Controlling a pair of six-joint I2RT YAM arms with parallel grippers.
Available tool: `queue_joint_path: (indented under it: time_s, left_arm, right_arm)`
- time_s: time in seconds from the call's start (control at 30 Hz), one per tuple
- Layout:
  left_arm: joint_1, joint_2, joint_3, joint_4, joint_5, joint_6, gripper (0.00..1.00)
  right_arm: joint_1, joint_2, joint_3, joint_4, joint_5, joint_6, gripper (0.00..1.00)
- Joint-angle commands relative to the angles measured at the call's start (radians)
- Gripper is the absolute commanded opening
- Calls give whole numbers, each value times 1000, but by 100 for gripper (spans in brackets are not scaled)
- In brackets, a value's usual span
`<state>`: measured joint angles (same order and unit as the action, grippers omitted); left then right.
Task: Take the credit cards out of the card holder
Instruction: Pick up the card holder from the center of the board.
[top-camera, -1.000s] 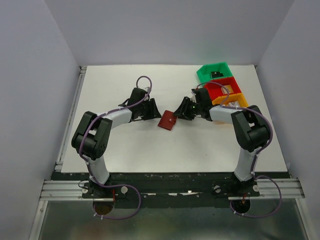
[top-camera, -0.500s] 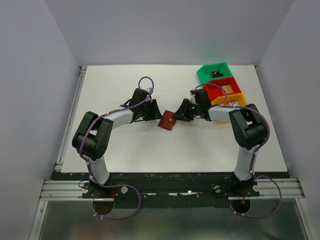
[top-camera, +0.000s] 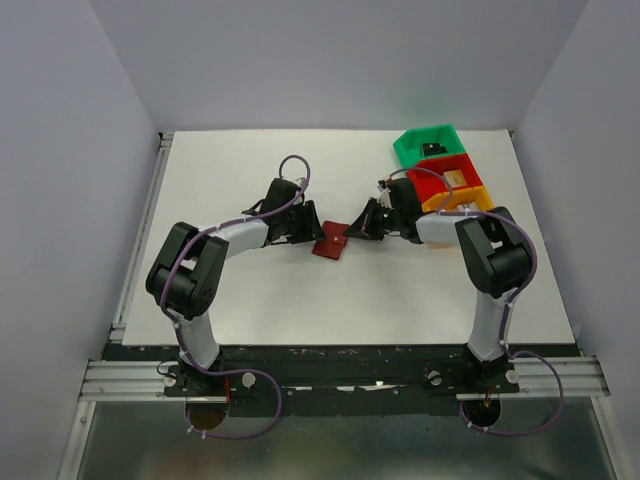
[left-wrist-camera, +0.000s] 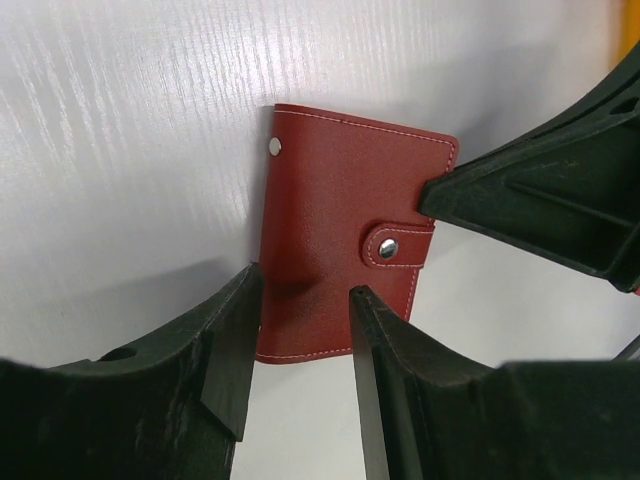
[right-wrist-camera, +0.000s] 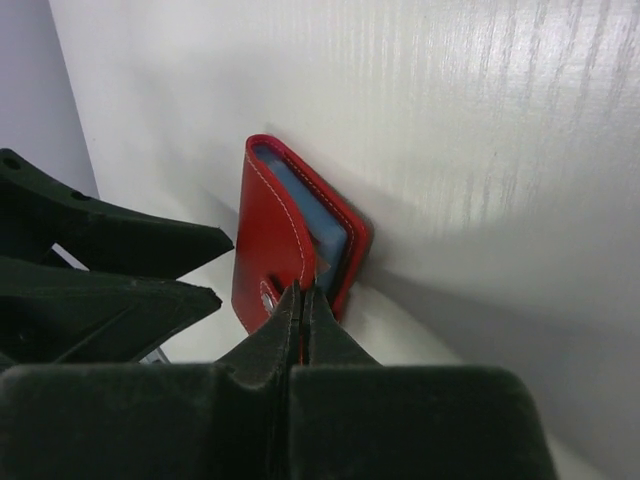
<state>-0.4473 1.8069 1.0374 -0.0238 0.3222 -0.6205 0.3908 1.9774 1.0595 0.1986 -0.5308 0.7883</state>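
Observation:
The card holder (top-camera: 329, 244) is a dark red wallet lying at the table's middle, its snap tab (left-wrist-camera: 395, 246) across the cover. In the right wrist view its edge gapes a little, showing the light blue lining (right-wrist-camera: 326, 232). My right gripper (top-camera: 351, 231) is shut on the cover edge of the card holder (right-wrist-camera: 280, 245) beside the snap. My left gripper (left-wrist-camera: 305, 288) is open, its two fingers straddling the wallet's near left end, with the right finger (left-wrist-camera: 375, 330) over the cover. The credit cards are hidden inside.
Green (top-camera: 424, 146), red (top-camera: 446, 177) and orange (top-camera: 471, 199) bins stand in a row at the back right, just behind the right arm. The white table (top-camera: 250, 300) ends at a metal rail (top-camera: 140, 230) on the left.
My right gripper has shut on the wallet's edge. The wallet has slid slightly left, and my left gripper has come up against it.

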Motion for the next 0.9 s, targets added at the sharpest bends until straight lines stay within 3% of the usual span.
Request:
queue_joint_path:
  time_s: [0.0, 0.23, 0.53, 0.87]
  left_arm:
    - [-2, -69, -16, -22, -53, 15, 52]
    - [54, -257, -86, -28, -117, -54, 60]
    - [133, -423, -241, 88, -54, -171, 99]
    - [136, -523, -370, 315, -19, -203, 99]
  right_arm:
    - [-15, -96, -58, 32, -18, -21, 1]
    - [-23, -291, -112, -71, 0, -122, 0]
    - [-23, -452, -148, -157, -52, -182, 0]
    - [-21, -549, -133, -195, -217, -190, 0]
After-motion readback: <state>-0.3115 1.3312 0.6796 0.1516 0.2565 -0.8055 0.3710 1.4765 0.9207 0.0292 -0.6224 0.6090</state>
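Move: The card holder lies flat on the board with its right edge already pinched in my shut right fingers. Its middle is about 4 cm left and 2 cm back of that hand point, a centimetre lower. From my right hand, the yellow box stands some 28 cm right and 5 cm ahead, the red box some 23 cm right and 13 cm ahead. From my half-open left hand, the holder's middle is about 4 cm right, level fore and aft, 2 cm below. I keep the holder's edge pinched in my right fingers and raise it about 13 cm off the board, drawing back some 6 cm and a little right as the fingertips tip up some 15 degrees. My left hand backs off without gripping it, up and leftward by roughly 8 cm each, swinging counter-clockwise as its fingers spread wide. ##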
